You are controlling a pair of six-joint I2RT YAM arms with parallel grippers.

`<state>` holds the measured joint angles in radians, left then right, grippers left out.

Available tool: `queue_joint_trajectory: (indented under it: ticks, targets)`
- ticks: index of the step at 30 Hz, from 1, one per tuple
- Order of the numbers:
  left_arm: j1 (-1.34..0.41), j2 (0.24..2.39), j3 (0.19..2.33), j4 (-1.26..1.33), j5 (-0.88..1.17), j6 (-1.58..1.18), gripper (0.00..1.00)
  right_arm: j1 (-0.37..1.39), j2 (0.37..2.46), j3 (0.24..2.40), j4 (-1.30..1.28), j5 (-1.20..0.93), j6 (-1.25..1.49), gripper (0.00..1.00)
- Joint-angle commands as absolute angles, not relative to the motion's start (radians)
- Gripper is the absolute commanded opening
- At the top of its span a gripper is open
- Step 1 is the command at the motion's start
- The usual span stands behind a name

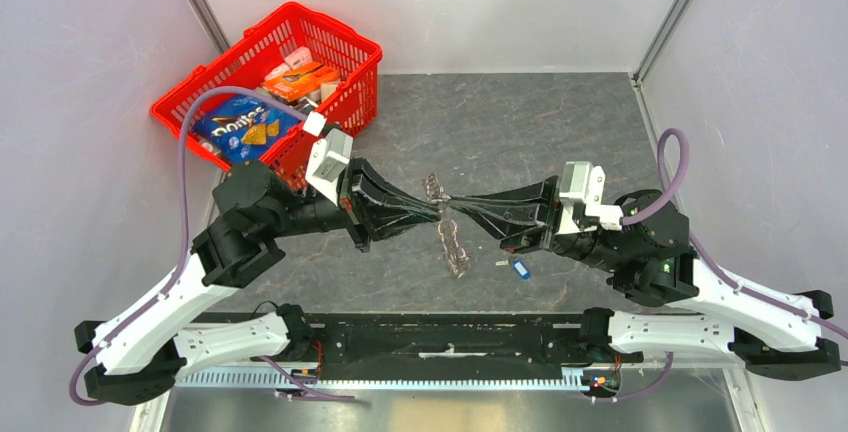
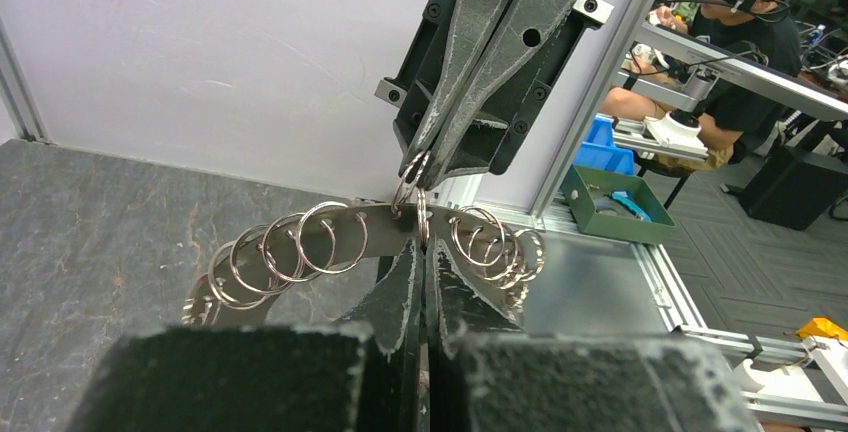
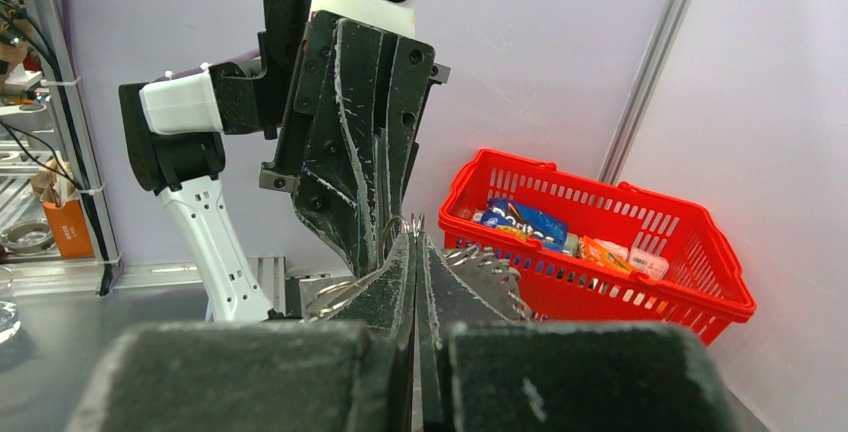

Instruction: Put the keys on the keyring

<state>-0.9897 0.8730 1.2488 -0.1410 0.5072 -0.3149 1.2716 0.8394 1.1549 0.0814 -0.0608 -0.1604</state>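
Note:
The keyring is a silvery band hanging over the mat between both grippers. In the left wrist view it forms a curved band (image 2: 352, 227) strung with several split rings. My left gripper (image 2: 422, 245) is shut on one upright ring of the keyring (image 2: 422, 214). My right gripper (image 2: 413, 174) comes from the opposite side and is shut on a neighbouring ring. In the right wrist view, the keyring's split rings fan out right of my right gripper (image 3: 414, 239). A small blue-headed key (image 1: 518, 268) lies on the mat under the right arm.
A red basket (image 1: 351, 44) with snack packs stands at the back left, close behind the left arm. The grey mat (image 1: 520, 127) ends at the walls on both sides. The arms' base rail (image 1: 450, 337) runs along the near edge.

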Motion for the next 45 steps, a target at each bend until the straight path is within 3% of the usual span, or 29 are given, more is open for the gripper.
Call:
queue_joint_trajectory:
  ticks: [1,14,19,21,27,31,45]
  targets:
    - [-0.989,0.884,1.316,-0.151,0.522,-0.251,0.02,1.273,0.83,1.181,0.108,-0.029,-0.122,0.0]
    - [-0.989,0.835,1.258,-0.096,0.674,-0.077,0.02,1.274,0.83,1.185,0.148,0.028,-0.001,0.0]
    - [-0.989,0.753,1.179,-0.041,0.684,-0.003,0.09,1.273,0.84,1.183,0.162,0.047,-0.001,0.0]
    - [-0.989,0.733,1.163,-0.041,0.681,0.042,0.13,1.273,0.842,1.183,0.167,0.052,-0.001,0.0]
    - [-0.989,0.72,1.136,-0.041,0.696,0.073,0.39,1.273,0.851,1.186,0.187,0.052,0.033,0.0]
    - [-0.989,0.718,1.126,-0.041,0.698,0.084,0.48,1.273,0.859,1.191,0.191,0.039,0.034,0.0]
    - [-0.989,0.729,1.172,-0.044,0.48,0.037,0.49,1.273,0.84,1.198,0.161,-0.147,0.008,0.0]
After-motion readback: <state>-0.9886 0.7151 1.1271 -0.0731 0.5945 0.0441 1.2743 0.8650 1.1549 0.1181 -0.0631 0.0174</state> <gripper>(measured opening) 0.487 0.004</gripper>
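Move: The left fingertips are shut on a small split ring at the keyring's upper edge; the keyring's middle hangs about 4 cm below them, 1 cm back and 1 cm right. The right fingertips are some 2 cm above, 1 cm ahead and 2 cm right; the blue key tag lies roughly 30 cm below, 16 cm right and 1 cm back. From the right hand, the keyring's middle is about 2 cm back, level sideways, and 4 cm below. Keep the left fingers shut at first and roll that hand about 25 degrees, its forward side rising, while easing back. Then open them to about half and draw off about 3 cm to the left, clear of the split ring, finally drifting a little forward again. Keep the right pinch on the keyring's small ring, rolling it some 10 degrees with its forward side dipping. ##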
